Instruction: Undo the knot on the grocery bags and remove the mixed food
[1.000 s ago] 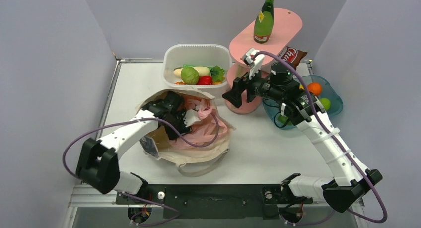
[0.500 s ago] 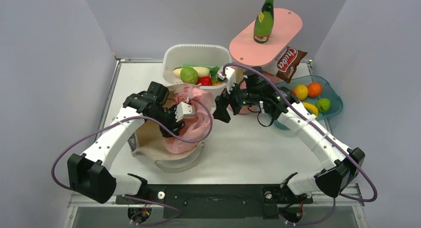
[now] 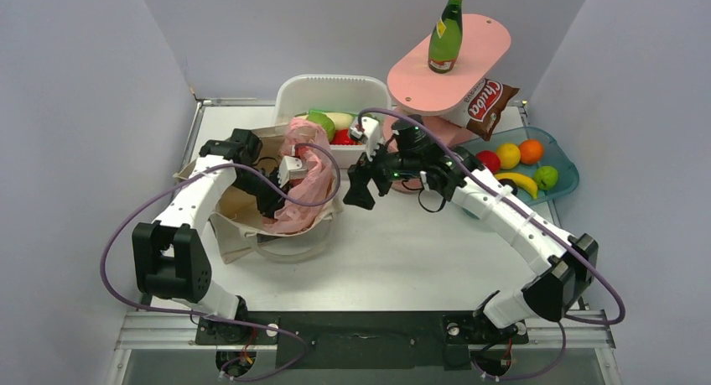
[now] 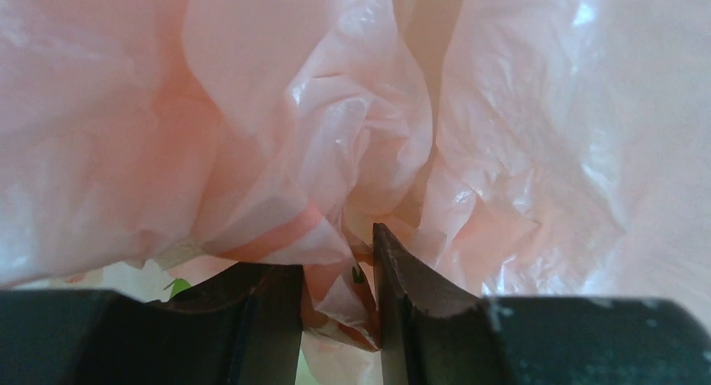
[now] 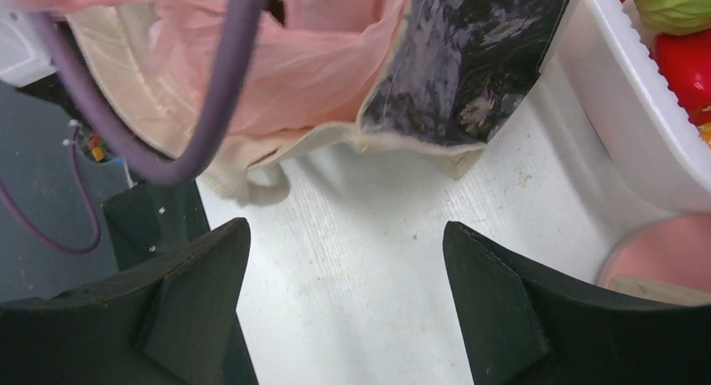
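Note:
The thin pink plastic bag (image 3: 308,160) stands bunched up inside the beige canvas tote (image 3: 239,210), left of centre. My left gripper (image 3: 281,192) is pressed into it; in the left wrist view, my left gripper (image 4: 335,259) is shut on a crumpled fold of the pink plastic (image 4: 335,133). My right gripper (image 3: 359,192) hangs open just right of the bags, over bare table (image 5: 352,259), facing the tote's dark patch (image 5: 478,58). A round green vegetable (image 3: 320,123) and white radish (image 3: 339,117) lie in the white tub (image 3: 335,87). The green bottle (image 3: 446,33) stands on the pink stand (image 3: 486,45), above the crisp packet (image 3: 485,101).
A blue bowl (image 3: 566,171) at the right holds an apple, lemon, orange, lime and banana. A red pepper (image 3: 342,137) lies in the tub. The left arm's purple cable (image 5: 226,75) loops in front of the bags. Grey walls close in the table on three sides.
The left gripper has pulled the pink bag and the tote up, and its jaws have narrowed on the plastic. The right gripper has swung left toward the bags.

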Controlling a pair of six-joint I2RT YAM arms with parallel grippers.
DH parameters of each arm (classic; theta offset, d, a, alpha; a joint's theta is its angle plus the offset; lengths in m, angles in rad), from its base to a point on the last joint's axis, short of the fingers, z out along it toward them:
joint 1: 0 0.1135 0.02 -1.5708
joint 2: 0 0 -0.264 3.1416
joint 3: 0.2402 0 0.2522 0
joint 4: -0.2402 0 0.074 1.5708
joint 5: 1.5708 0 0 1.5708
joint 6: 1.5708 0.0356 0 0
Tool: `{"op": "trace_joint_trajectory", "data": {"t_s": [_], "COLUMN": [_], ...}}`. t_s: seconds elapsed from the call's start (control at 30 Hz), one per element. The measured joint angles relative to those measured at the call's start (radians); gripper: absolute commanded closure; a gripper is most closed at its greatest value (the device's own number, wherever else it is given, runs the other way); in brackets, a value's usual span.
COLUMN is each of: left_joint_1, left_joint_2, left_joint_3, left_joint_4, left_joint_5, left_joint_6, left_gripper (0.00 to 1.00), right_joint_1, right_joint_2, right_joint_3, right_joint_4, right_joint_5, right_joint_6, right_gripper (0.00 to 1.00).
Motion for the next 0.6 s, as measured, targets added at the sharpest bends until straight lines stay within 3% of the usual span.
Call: {"op": "trace_joint_trajectory", "data": {"t_s": [0.3,0.4,0.47,0.5,0.57,0.6], "left_joint_1": [0.047,0.056,0.061,0.065,0.072,0.076], "left_joint_2": [0.01,0.023,0.032,0.037,0.044,0.047], "left_joint_3": [0.002,0.018,0.031,0.04,0.056,0.067], "left_joint_4": [-0.04,-0.064,-0.076,-0.082,-0.089,-0.093], "left_joint_5": [0.017,0.031,0.037,0.041,0.05,0.056], "left_joint_6": [0.092,0.12,0.134,0.138,0.14,0.139], "left_gripper": [0.71,0.71,0.7,0.69,0.66,0.65], "right_joint_1": [0.02,0.033,0.034,0.036,0.039,0.04], "right_joint_2": [0.107,0.113,0.125,0.134,0.154,0.166], "right_joint_3": [0.019,0.026,0.032,0.035,0.037,0.039], "right_joint_4": [0.14,0.175,0.188,0.191,0.193,0.192], "right_joint_5": [0.031,0.031,0.031,0.03,0.026,0.023], "right_joint_6": [0.047,-0.016,-0.071,-0.107,-0.173,-0.196], "right_gripper": [0.2,0.28,0.56,0.83,1.0,1.0]}}
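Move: Ahead of the open right hand by about 5 cm, some 6 cm to its left and 3 cm lower, stands the rim corner of the tote. The pink bag bulges out of the tote about 12 cm to that hand's left and 4 cm ahead, about level with it. The vegetable tub sits about 20 cm ahead, 4 cm left and 18 cm below. From the left hand, which already pinches pink plastic inside the tote, the rim corner lies about 15 cm right, 2 cm ahead and 8 cm higher. Reaching forward and left about 6 cm in all, and sinking some 2 cm, the right hand comes up to the tote's rim corner, rolling about 15 degrees; only at the end do its wide-open fingers swing nearly shut at the corner's hem. The left hand keeps its pinch on the pink bag, easing slightly left, then a little forward and up. ##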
